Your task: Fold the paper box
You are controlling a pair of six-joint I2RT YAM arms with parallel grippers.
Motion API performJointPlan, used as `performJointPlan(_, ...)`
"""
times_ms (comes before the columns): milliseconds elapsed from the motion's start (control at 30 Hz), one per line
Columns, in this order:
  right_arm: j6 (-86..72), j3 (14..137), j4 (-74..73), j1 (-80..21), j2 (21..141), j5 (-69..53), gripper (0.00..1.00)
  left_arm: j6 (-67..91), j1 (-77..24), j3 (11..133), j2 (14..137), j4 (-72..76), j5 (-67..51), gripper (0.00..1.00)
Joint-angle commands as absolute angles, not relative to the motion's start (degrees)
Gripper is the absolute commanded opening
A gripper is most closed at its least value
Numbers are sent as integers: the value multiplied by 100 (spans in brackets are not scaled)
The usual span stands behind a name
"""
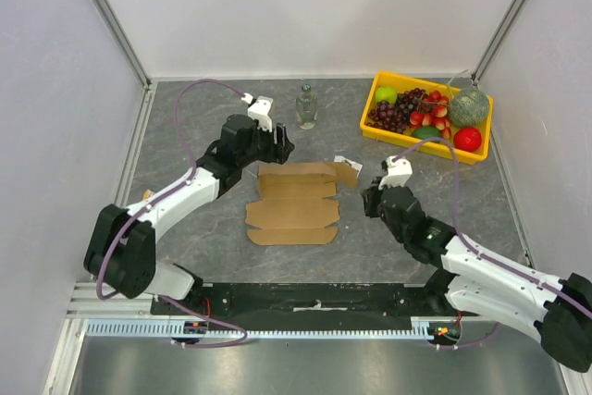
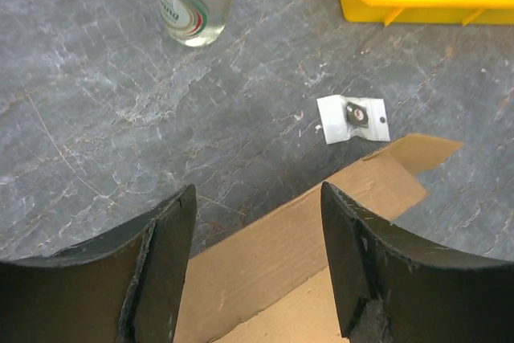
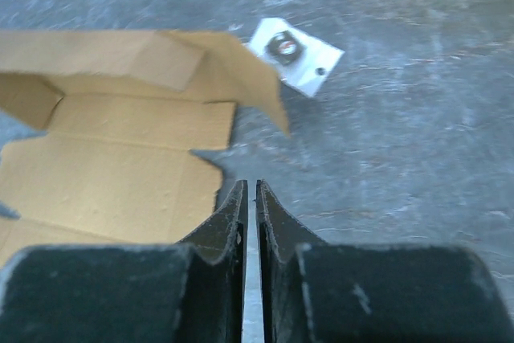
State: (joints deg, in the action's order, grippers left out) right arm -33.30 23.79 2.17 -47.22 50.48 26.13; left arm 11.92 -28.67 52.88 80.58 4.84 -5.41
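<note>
The paper box (image 1: pixel 294 203) is a brown cardboard sheet lying mostly flat on the grey table, with its far flaps partly raised. It also shows in the left wrist view (image 2: pixel 321 230) and the right wrist view (image 3: pixel 120 150). My left gripper (image 1: pixel 277 147) is open and empty, just beyond the sheet's far left edge; in its own view (image 2: pixel 257 198) the jaws stand wide apart over that edge. My right gripper (image 1: pixel 370 199) is shut and empty, close to the sheet's right edge, its fingertips (image 3: pixel 249 192) over bare table beside the cardboard.
A small white packet (image 1: pixel 347 163) lies by the sheet's far right corner, also in the wrist views (image 2: pixel 353 118) (image 3: pixel 295 55). A glass bottle (image 1: pixel 306 106) stands behind. A yellow fruit tray (image 1: pixel 375 92) sits at the back right.
</note>
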Motion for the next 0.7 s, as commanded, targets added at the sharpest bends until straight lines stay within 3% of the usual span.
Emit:
performJointPlan(0,-3428,2408,18,-4053,5001,2085,14,1248,-2821,5554,8349,624,-546,70)
performJointPlan(133,-3410,2329,17,-3657,4949,1574,14,1248,-2812,5791,8709,458,-317,70)
performJointPlan(667,-3401,2215,-141,-3498,4913,1415,13,1547,-2760,6469,9659,-1037,518,69)
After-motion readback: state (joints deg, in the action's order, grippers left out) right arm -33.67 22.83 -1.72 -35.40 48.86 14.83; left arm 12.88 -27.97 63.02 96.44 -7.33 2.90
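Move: Nearly straight below the left hand, some 14 cm down and about 1 cm back and 1 cm right, stands the box's far wall. From that hand the small packet lies about 3 cm ahead and 12 cm right, and the bottle about 15 cm ahead and 3 cm right. The wall's right flap is about 1 cm back and 12 cm right of it. From the right hand the far wall is about 11 cm ahead, 15 cm left and 9 cm lower. Sinking about 8 cm beside the far side of the box's far wall, the left hand first eases some 3 cm forward, then drifts about 2 cm left as it keeps dropping. Its wrist tips the fingers down about 15 degrees and rolls its left side up, the fingers staying open without touching the cardboard. The right hand slips about 3 cm right, away from the box, dips slightly and waits with its fingers nearly shut. ##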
